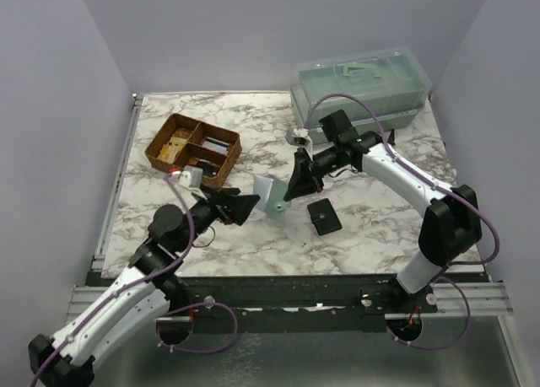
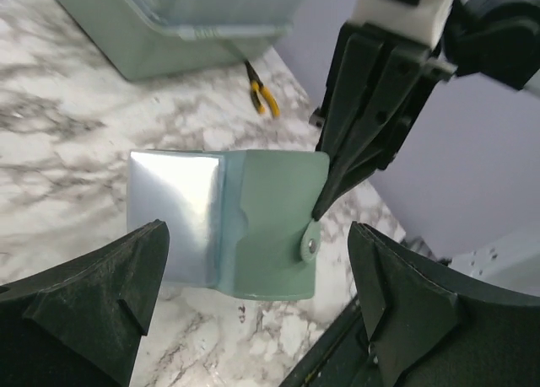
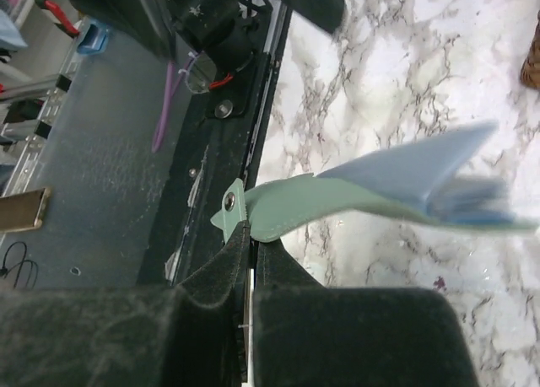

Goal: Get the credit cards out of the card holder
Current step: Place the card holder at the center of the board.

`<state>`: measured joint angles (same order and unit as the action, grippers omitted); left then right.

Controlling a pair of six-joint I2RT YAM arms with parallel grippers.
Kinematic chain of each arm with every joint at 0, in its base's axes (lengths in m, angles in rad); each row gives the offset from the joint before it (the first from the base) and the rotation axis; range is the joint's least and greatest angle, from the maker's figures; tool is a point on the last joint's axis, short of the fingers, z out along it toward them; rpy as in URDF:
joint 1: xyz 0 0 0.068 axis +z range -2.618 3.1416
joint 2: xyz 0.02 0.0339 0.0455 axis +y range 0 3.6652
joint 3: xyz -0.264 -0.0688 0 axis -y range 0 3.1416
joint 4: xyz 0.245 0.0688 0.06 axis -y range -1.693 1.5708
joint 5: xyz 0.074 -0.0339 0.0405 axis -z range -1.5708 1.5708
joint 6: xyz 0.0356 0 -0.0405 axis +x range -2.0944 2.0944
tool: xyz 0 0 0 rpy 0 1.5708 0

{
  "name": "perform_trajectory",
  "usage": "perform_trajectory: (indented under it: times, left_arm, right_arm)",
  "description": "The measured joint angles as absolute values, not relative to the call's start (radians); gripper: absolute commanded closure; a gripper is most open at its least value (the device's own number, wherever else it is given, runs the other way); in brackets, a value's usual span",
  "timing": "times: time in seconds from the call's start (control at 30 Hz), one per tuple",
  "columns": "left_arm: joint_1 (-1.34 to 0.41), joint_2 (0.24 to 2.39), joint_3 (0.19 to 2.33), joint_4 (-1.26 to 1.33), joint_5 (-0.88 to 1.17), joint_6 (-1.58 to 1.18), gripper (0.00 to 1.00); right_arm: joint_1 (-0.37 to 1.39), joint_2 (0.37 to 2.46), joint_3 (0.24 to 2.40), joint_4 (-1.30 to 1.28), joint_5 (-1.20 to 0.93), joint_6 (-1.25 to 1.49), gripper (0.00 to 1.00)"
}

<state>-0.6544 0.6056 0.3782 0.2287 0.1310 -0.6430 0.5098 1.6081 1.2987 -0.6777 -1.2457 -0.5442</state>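
The sage green card holder hangs open above the marble table, held up by its edge next to the snap tab. My right gripper is shut on that edge, as the right wrist view shows. The holder's pale, clear plastic sleeves show on the side away from the right gripper; they also show in the right wrist view. My left gripper is open, its fingers spread on either side just short of the holder. No tan-brown card shows in the holder.
A black snap wallet lies right of the holder. A brown divided basket stands at the back left, a green plastic lidded box at the back right. Yellow-handled pliers lie by the box.
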Motion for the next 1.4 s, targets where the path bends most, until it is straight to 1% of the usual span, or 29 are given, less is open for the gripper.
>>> perform_trajectory:
  times: [0.07,0.17,0.27,0.37,0.47,0.53,0.63,0.7,0.77,0.8,0.9,0.97,1.13,1.2,1.3,1.4]
  left_arm:
    - [-0.654,0.485,0.418,0.105,0.043,-0.648,0.05]
    - [-0.654,0.359,0.479,-0.044,-0.064,-0.667,0.07]
    - [-0.654,0.294,0.492,-0.142,-0.117,-0.714,0.08]
    - [-0.654,0.305,0.48,-0.196,-0.133,-0.753,0.08]
    - [-0.654,0.374,0.459,-0.241,-0.143,-0.791,0.07]
    - [-0.654,0.422,0.448,-0.252,-0.143,-0.809,0.08]
    - [-0.654,0.496,0.426,-0.24,-0.135,-0.837,0.12]
    - [-0.654,0.554,0.408,-0.207,-0.116,-0.854,0.14]
    - [-0.654,0.611,0.397,-0.168,-0.096,-0.867,0.18]
    - [-0.654,0.644,0.394,-0.148,-0.088,-0.872,0.19]
    - [-0.654,0.752,0.386,-0.07,-0.058,-0.885,0.19]
    - [-0.654,0.826,0.383,-0.015,-0.036,-0.892,0.2]
    - [-0.654,1.002,0.382,0.131,0.034,-0.904,0.28]
    - [-0.654,1.062,0.382,0.175,0.058,-0.907,0.29]
    - [-0.654,1.128,0.382,0.226,0.09,-0.915,0.3]
    - [-0.654,1.163,0.382,0.26,0.109,-0.92,0.3]
  right_arm:
    - [0.52,1.667,1.37,-0.71,-1.269,-0.564,1.0]
    - [0.521,1.743,1.391,-0.727,-1.329,-0.569,1.0]
    - [0.518,1.867,1.39,-0.741,-1.342,-0.555,1.0]
    - [0.503,2.036,1.395,-0.789,-1.336,-0.562,1.0]
    - [0.459,2.141,1.375,-0.82,-1.327,-0.546,1.0]
    - [0.422,2.136,1.329,-0.801,-1.293,-0.507,1.0]
    - [0.382,2.087,1.27,-0.749,-1.203,-0.448,0.98]
    - [0.377,2.055,1.247,-0.719,-1.142,-0.419,0.95]
    - [0.381,2.037,1.242,-0.699,-1.093,-0.4,0.88]
    - [0.381,2.034,1.242,-0.692,-1.076,-0.395,0.83]
    - [0.385,2.03,1.242,-0.668,-1.012,-0.379,0.75]
    - [0.387,2.03,1.242,-0.661,-0.981,-0.369,0.73]
    - [0.387,2.025,1.242,-0.648,-0.945,-0.354,0.67]
    - [0.387,2.021,1.242,-0.647,-0.939,-0.351,0.65]
    - [0.387,2.019,1.242,-0.646,-0.939,-0.347,0.63]
    - [0.387,2.017,1.242,-0.646,-0.939,-0.344,0.58]
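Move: The right hand already grips the card holder's right edge; its placing spot on the board lies about 20 cm below, some 3 cm ahead and 3 cm left. The black wallet lies about 3 cm ahead of the right hand and 10 cm to its right, also 20 cm down. From the empty left hand, the card holder's middle is roughly 4 cm ahead, 7 cm right and 2 cm lower. Down some 18 cm goes the right hand, with about 5 cm forward and 5 cm right, rolling and tipping as it sets the card holder on the board, then its fingers part slightly around the edge. The left hand first swings up and left, then drops about 20 cm and comes back right towards the holder, tilting down about 35 degrees and partly closing without gripping. ##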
